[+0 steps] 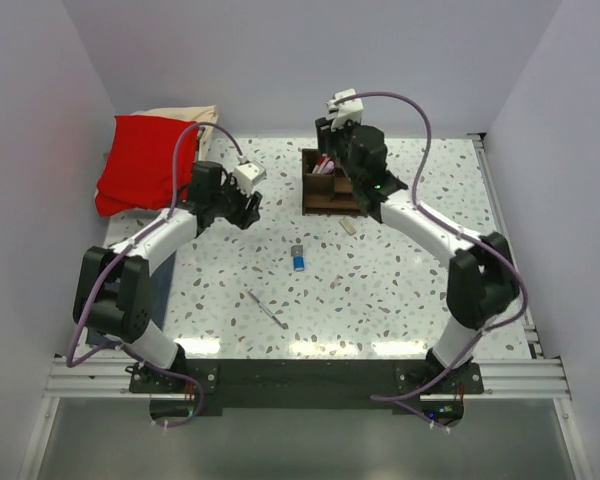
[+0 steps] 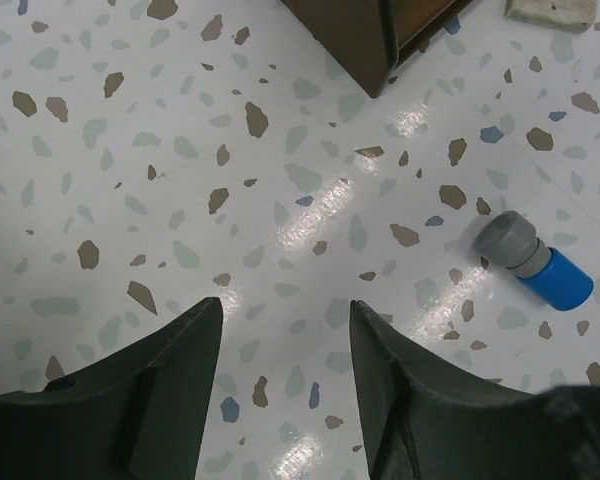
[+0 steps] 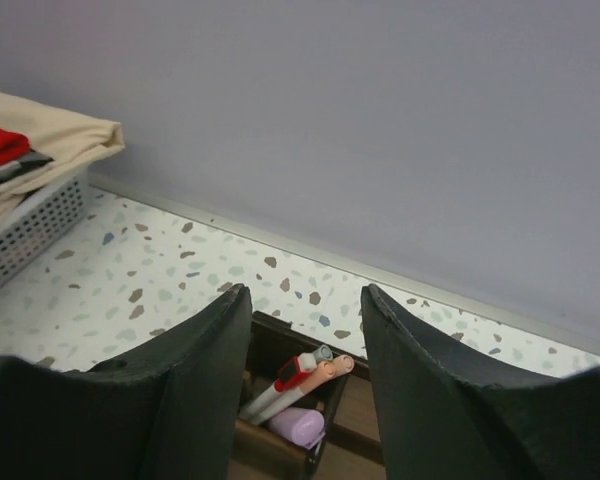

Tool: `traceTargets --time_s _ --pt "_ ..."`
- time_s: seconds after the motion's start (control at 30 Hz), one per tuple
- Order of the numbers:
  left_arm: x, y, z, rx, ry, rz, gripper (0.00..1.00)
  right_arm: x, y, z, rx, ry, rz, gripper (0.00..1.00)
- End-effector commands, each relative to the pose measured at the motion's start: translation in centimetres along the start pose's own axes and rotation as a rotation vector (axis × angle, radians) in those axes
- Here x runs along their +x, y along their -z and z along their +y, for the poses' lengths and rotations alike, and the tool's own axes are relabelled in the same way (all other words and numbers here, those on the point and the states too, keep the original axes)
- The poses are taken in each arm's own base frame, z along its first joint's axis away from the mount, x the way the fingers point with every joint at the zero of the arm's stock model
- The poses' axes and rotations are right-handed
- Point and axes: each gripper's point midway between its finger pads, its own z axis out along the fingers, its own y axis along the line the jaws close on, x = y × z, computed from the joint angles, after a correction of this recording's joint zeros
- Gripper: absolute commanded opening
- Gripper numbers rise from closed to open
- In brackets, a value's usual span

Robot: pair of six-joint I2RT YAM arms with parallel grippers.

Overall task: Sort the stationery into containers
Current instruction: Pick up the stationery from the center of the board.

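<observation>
The dark brown wooden organizer [image 1: 322, 192] stands at the back middle of the table. My right gripper [image 1: 332, 150] hovers over it, open and empty; in the right wrist view [image 3: 306, 292] several pens [image 3: 302, 380] and a purple piece [image 3: 300, 426] lie in one compartment of the organizer [image 3: 280, 335]. My left gripper [image 1: 250, 208] is open and empty, left of the box, well above the table [image 2: 285, 310]. A stubby blue cylinder with a grey cap [image 1: 299, 259] lies mid-table and shows in the left wrist view [image 2: 535, 262]. A thin silvery pen [image 1: 267, 308] lies nearer the front.
A small beige piece [image 1: 348, 226] lies right of the organizer's front corner [image 2: 365, 45], and it shows in the left wrist view [image 2: 550, 10]. A red cloth [image 1: 145, 160] and a beige cloth lie in a white basket [image 3: 30, 225] at the back left. Walls enclose the table.
</observation>
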Motion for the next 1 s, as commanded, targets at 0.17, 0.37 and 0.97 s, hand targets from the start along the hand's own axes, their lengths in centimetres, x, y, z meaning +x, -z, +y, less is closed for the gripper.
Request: traceTargets --time_s 0.17,0.37,0.97 --pt "-2.4 4.5 0.4 -0.059 -0.142 -0.093 0.82 3.5 11.7 6.0 -0.675 0.281 0.329 0.72" --pt "-0.5 5.6 1.7 -0.155 -0.115 -0.066 0.88 7.3 16.4 7.9 -1.138 0.609 0.42 0.78" --pt "3.6 7.3 3.0 -0.173 0.22 -0.003 0.88 17.8 19.3 14.7 -1.851 1.518 -0.114 0.75"
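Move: The blue-and-grey glue stick lies about 22 cm back from the right hand, 10 cm to its left and some 29 cm below it. The container box is almost under this hand, its middle 4 cm back and 25 cm below. The eraser lies some 8 cm farther out than the glue stick and 12 cm to its right; the silver pen 12 cm nearer and 8 cm left of it. From the left hand, the glue stick is 10 cm back, 14 cm right and 10 cm below. Towards the glue stick: the right hand leaves the box, rising some 4 cm first, then swings back and down, ending about 20 cm back and 20 cm lower, slightly left. Its fingers turn from level and forward to down and leftward and open wider, touching nothing. The left hand clears away about 9 cm left, lifting and sinking again, its fingers opening. ##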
